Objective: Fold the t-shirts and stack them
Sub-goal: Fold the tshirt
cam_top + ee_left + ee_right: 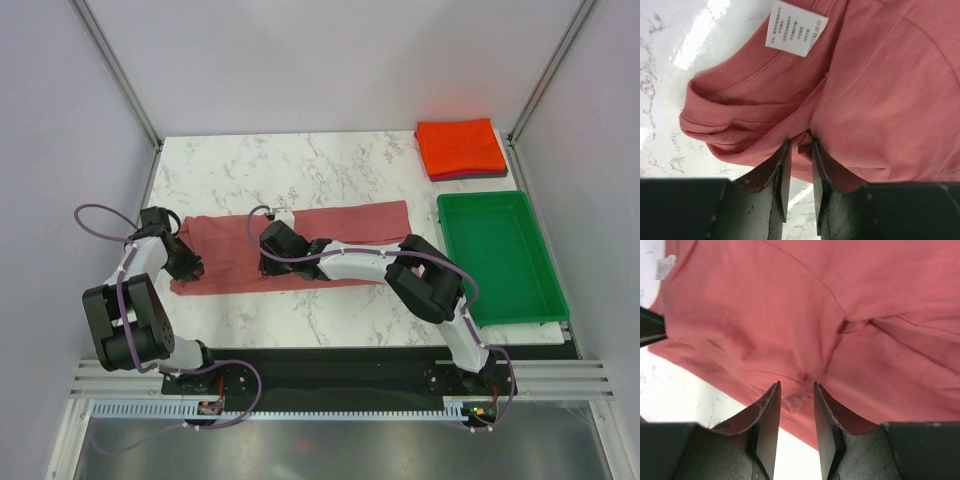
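A dusty rose-red t-shirt (370, 222) lies as a long folded strip across the marble table (300, 160). My left gripper (190, 268) is at the strip's left end, by the collar and its white label (796, 29). Its jaws (800, 145) stand slightly apart, with a pucker of the t-shirt (880, 90) bulging between the tips. My right gripper (272, 262) hovers at the strip's near edge, about mid-length. It is open (796, 387) over the cloth (790, 305), with a small pinch crease between its fingers. At the far right corner a folded orange-red t-shirt (458, 143) rests on a dark maroon one (470, 176).
A green plastic tray (495, 250) sits along the right side of the table, near the stack. Grey walls and metal posts close in the table on three sides. Both arm bases are on the black rail at the near edge.
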Robot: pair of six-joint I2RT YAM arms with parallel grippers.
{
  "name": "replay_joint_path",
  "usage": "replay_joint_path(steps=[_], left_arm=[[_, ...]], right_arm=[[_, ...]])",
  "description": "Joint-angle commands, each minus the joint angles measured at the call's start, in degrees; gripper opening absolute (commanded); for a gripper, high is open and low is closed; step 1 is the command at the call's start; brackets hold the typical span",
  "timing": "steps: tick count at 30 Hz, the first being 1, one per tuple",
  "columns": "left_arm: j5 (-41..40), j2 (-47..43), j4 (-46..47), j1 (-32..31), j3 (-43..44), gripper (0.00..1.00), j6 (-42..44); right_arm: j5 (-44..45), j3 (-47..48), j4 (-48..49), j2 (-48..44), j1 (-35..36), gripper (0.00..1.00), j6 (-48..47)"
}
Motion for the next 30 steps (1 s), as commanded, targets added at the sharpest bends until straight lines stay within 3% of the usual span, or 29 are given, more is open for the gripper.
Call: replay_joint_path(steps=[1,5,9,18,25,30], left_arm=[[-0.06,-0.56,2.06,-0.44,-1.14,0.30,-3.12],[-1.73,-2.75,2.15,-0.71,-2.02,0.29,-2.95],[-2.43,-5.31,2.15,-0.80,-2.64,0.29,-2.24],[-5.51,-9.08,1.98,-0.80,-3.87,0.29,-2.07],[-4.47,-12.43,1.89,-0.62,-5.01,0.32,-1.89],[-3.05,-11.90,2.33,-0.71,-5.71,0.24,-3.56]], right_arm=[[4.49,1.94,-3.51,1.08,0.10,0.40,3.31],[5.02,1.41,-4.14,1.34,0.19,0.36,3.57],[4.58,1.32,-4.05,1.34,0.19,0.19,3.13],[5.19,0.19,-3.78,-0.76,0.19,0.00,2.78],[5.90,-0.79,-3.96,-3.40,0.19,0.00,3.04],[5.29,-0.34,-3.87,-3.14,0.28,0.01,3.22]])
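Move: The flap's lower corner on the folded t-shirt, where its right edge meets the hem, lies about 2 cm to the right of the right hand and 3 cm below; the seam notch stands some 7 cm ahead of the hand, and likewise about 3 cm below. From the left hand, the small pucker in the cloth is right under the fingertips, with the white tag about 6 cm ahead and 1 cm left. The flap corner lies some 17 cm to the left hand's right. Down and to the right by about 2 cm each, the right hand sinks onto the flap's lower corner, shutting its part-open fingers to pinch the cloth there, then stays put but for a slight creep right and up. The left hand dips a little into the pucker, draws back about 1 cm and rises some 3 cm off it, tilting slightly, fingers still part-open. ##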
